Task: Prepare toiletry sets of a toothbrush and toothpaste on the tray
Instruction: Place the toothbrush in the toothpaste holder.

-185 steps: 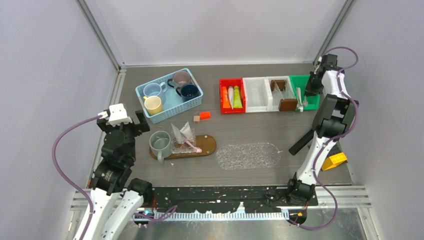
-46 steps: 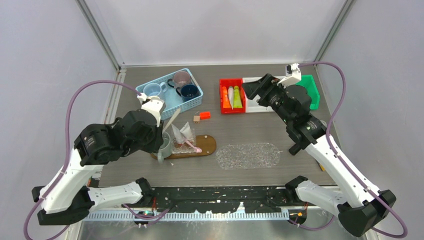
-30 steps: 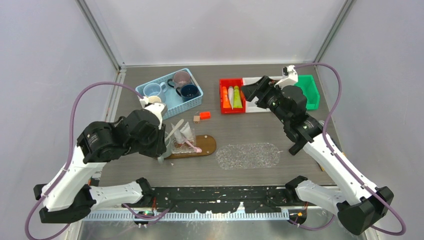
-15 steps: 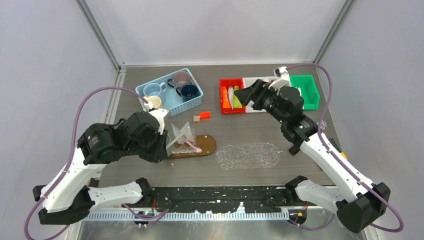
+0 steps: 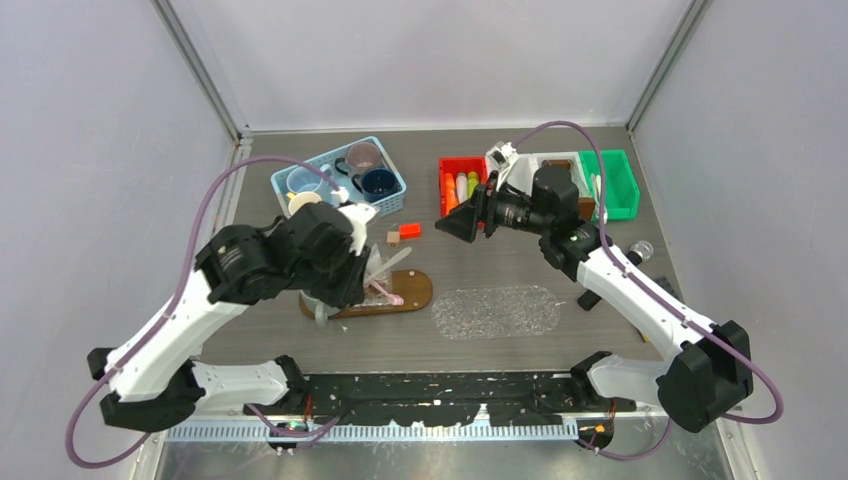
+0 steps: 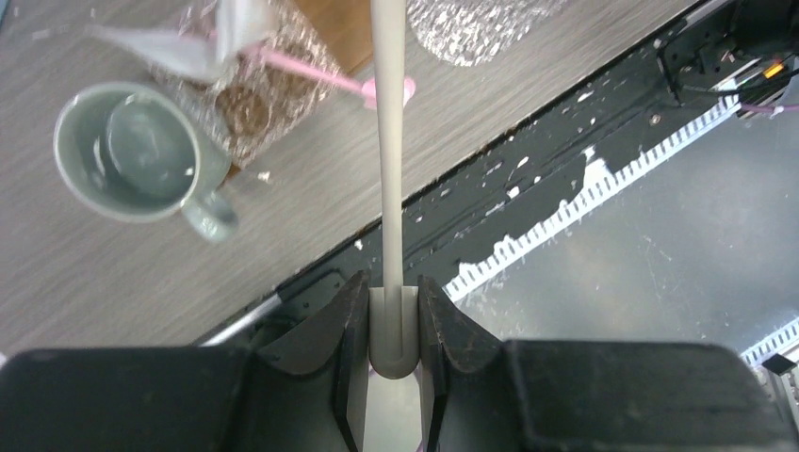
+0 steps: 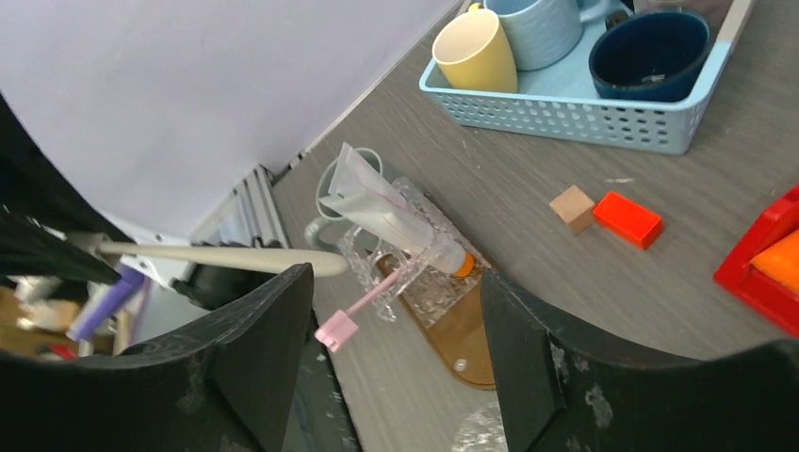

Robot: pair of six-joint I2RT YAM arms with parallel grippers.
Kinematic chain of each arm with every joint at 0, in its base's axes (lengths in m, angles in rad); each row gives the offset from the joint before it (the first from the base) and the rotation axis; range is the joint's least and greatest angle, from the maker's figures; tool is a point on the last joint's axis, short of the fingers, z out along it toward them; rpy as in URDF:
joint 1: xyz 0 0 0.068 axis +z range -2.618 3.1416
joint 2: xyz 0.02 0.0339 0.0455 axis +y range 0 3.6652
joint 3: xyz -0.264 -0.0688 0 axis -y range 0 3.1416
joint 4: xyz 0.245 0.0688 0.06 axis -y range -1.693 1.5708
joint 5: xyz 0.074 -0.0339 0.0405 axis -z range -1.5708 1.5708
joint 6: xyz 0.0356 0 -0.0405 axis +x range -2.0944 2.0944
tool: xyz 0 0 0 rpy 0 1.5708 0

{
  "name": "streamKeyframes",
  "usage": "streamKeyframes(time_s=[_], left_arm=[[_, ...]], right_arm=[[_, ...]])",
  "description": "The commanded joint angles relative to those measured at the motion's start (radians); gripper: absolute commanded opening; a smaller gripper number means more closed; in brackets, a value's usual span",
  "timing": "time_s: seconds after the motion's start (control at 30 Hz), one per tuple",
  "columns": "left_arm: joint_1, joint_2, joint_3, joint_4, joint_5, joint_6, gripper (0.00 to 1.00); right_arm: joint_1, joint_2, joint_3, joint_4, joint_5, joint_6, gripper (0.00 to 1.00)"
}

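My left gripper (image 6: 391,282) is shut on the end of a beige toothbrush (image 6: 387,141), whose shaft sticks out over the brown tray (image 5: 415,290). On the tray stand a grey-green mug (image 6: 141,151), a white toothpaste tube (image 7: 396,221) with an orange cap and a pink toothbrush (image 7: 372,297) on bubble wrap. From above, the left gripper (image 5: 365,265) hovers over the tray's left half. My right gripper (image 5: 465,222) hangs open and empty above the table, right of the tray. More toothpaste tubes (image 5: 462,187) lie in a red bin.
A blue basket (image 7: 584,118) at the back left holds cream-yellow (image 7: 481,52), light blue (image 7: 537,24) and navy (image 7: 650,56) mugs. An orange block (image 5: 409,230) and a wooden block (image 5: 392,237) lie behind the tray. A clear bubble-wrap mat (image 5: 497,312) lies right of it; a green bin (image 5: 615,195) stands at the back right.
My left arm has swung the beige toothbrush rightwards over the tray. My right gripper has moved left from the bins towards the table's middle, its jaws much wider.
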Motion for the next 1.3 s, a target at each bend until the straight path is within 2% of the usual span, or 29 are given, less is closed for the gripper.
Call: streamKeyframes(time_s=[0.0,0.1,0.23,0.37,0.5,0.8,1.27], left_arm=[[0.003,0.089,0.078,0.145,0.047,0.095,0.0],[0.004,0.156,0.117,0.158,0.073,0.144,0.0],[0.027,0.213,0.155,0.169,0.126,0.199,0.0],[0.054,0.243,0.184,0.179,0.171,0.233,0.0],[0.069,0.267,0.207,0.178,0.211,0.256,0.0],[0.071,0.31,0.227,0.167,0.269,0.278,0.0],[0.074,0.352,0.259,0.141,0.299,0.292,0.0]], right_arm=[[0.005,-0.073,-0.027,0.018,-0.093,-0.357,0.72],[0.006,-0.121,-0.041,-0.031,-0.096,-0.555,0.73],[0.014,-0.176,-0.03,-0.186,-0.101,-0.842,0.69],[0.034,-0.195,-0.013,-0.303,-0.118,-0.992,0.63],[0.074,-0.198,-0.006,-0.36,-0.092,-1.073,0.6],[0.18,-0.187,-0.004,-0.358,0.098,-1.203,0.51],[0.237,-0.18,-0.053,-0.252,0.204,-1.239,0.41]])
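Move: The left hand holds the white toothbrush by its head end. From it, the right gripper is some 16 cm ahead, 19 cm right and level; the toothpaste holder is 8 cm ahead, 2 cm left, and the green mug 6 cm ahead, 13 cm left, both about 20 cm below. From the right hand, the handle's free end is about 6 cm back, 9 cm left, 4 cm below; the red block is 11 cm ahead, 9 cm left, 22 cm below. Keeping its grip, the left hand carries the toothbrush about 10 cm right and 5 cm forward, quickly at first and then easing, turning some 15 degrees clockwise so the handle's free end reaches the right gripper. The right hand comes back and down about 5 cm each while rolling roughly 65 degrees counter-clockwise (seen from behind it), its open fingers narrowing to under half open on either side of that end, with no grip on it visible yet. ##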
